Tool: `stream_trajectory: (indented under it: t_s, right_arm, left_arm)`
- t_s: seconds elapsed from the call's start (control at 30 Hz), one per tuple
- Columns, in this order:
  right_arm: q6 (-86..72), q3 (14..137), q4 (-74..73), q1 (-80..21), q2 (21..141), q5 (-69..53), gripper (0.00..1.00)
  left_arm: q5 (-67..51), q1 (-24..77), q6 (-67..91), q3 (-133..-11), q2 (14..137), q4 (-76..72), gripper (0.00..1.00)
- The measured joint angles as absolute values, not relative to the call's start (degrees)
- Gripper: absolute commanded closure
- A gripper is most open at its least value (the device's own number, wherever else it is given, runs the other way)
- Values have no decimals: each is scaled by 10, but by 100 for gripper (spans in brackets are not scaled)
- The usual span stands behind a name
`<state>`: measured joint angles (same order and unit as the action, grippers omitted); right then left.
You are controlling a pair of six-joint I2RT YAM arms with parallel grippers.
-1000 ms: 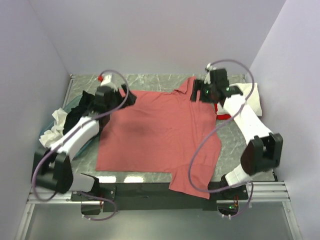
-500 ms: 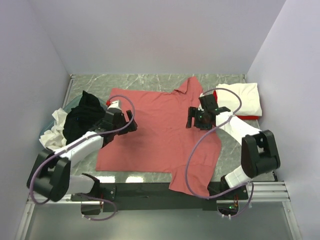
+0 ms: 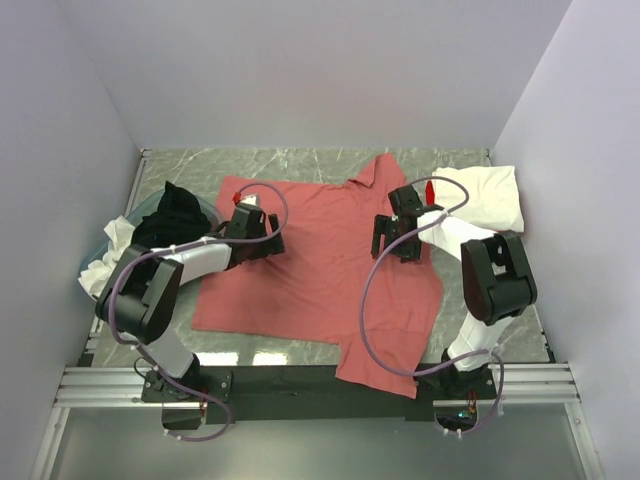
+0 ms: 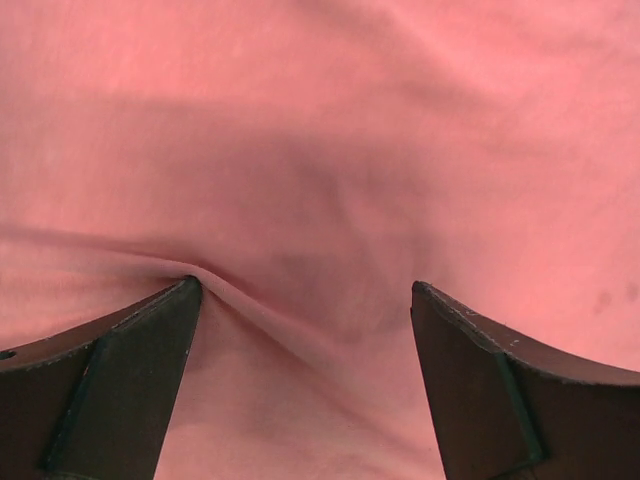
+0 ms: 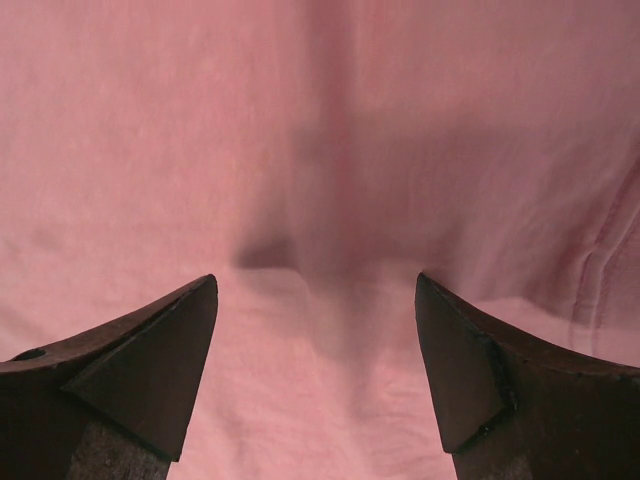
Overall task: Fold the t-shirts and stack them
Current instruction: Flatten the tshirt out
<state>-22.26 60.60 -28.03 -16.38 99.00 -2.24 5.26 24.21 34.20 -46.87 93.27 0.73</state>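
Note:
The salmon-pink t-shirt [image 3: 320, 280] lies spread flat in the middle of the table, collar at the right side and one sleeve hanging over the near edge. My left gripper [image 3: 264, 240] is low over its left part, open, and one fingertip [image 4: 185, 292] touches a small wrinkle in the pink cloth [image 4: 330, 150]. Over the right part of the shirt, my right gripper [image 3: 392, 240] is also open, with only flat pink cloth [image 5: 320, 130] between its fingers. A cream-white t-shirt [image 3: 487, 200] lies folded at the far right. A black t-shirt [image 3: 178, 215] and a white one [image 3: 108, 258] are heaped at the left.
The teal basin [image 3: 148, 206] holds the heap of clothes at the left wall. Grey marble table [image 3: 300, 160] shows beyond the pink shirt. Walls close in on the left, back and right. A black rail [image 3: 300, 380] runs along the near edge.
Both arms have pulled back from the far edge of the pink shirt to low over its body. Both grippers stayed open. The shirt lies almost as before, its near left corner drawn in a little from the near edge.

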Motion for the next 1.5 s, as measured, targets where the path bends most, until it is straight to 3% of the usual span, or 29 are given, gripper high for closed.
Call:
stream_trajectory:
  t_s: [0.6,1.1,1.5]
  right_arm:
    - [-227,729,-350,-165,1092,24,16]
    - [-226,907,-429,-160,1208,37,16]
    - [-208,1041,-469,-138,1284,14,16]
  left_arm:
    - [22,239,319,-564,1025,-17,6]
    - [-61,186,321,-594,1052,-25,6]
    - [-62,172,321,-609,1059,-19,7]
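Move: The t-shirt lies spread under both open grippers, its middle some 11 cm right of the left hand and 5 cm back, or about 17 cm left of the right hand and 4 cm back, roughly a centimetre below both. Its near right flap hangs over the table edge, about 30 cm back from the right hand and 2 cm left. The folded stack is 18 cm right of that hand and 14 cm ahead; the basket sits about 24 cm left of the left hand, level with it. Forward along the table, both open hands keep their fingertips on the t-shirt and drag the cloth away from the bases. The right goes farther, about 12 cm, slowly and sinking slightly at first, then faster; the left goes some 7 cm, veering a little right and then back left as it rolls slightly. ##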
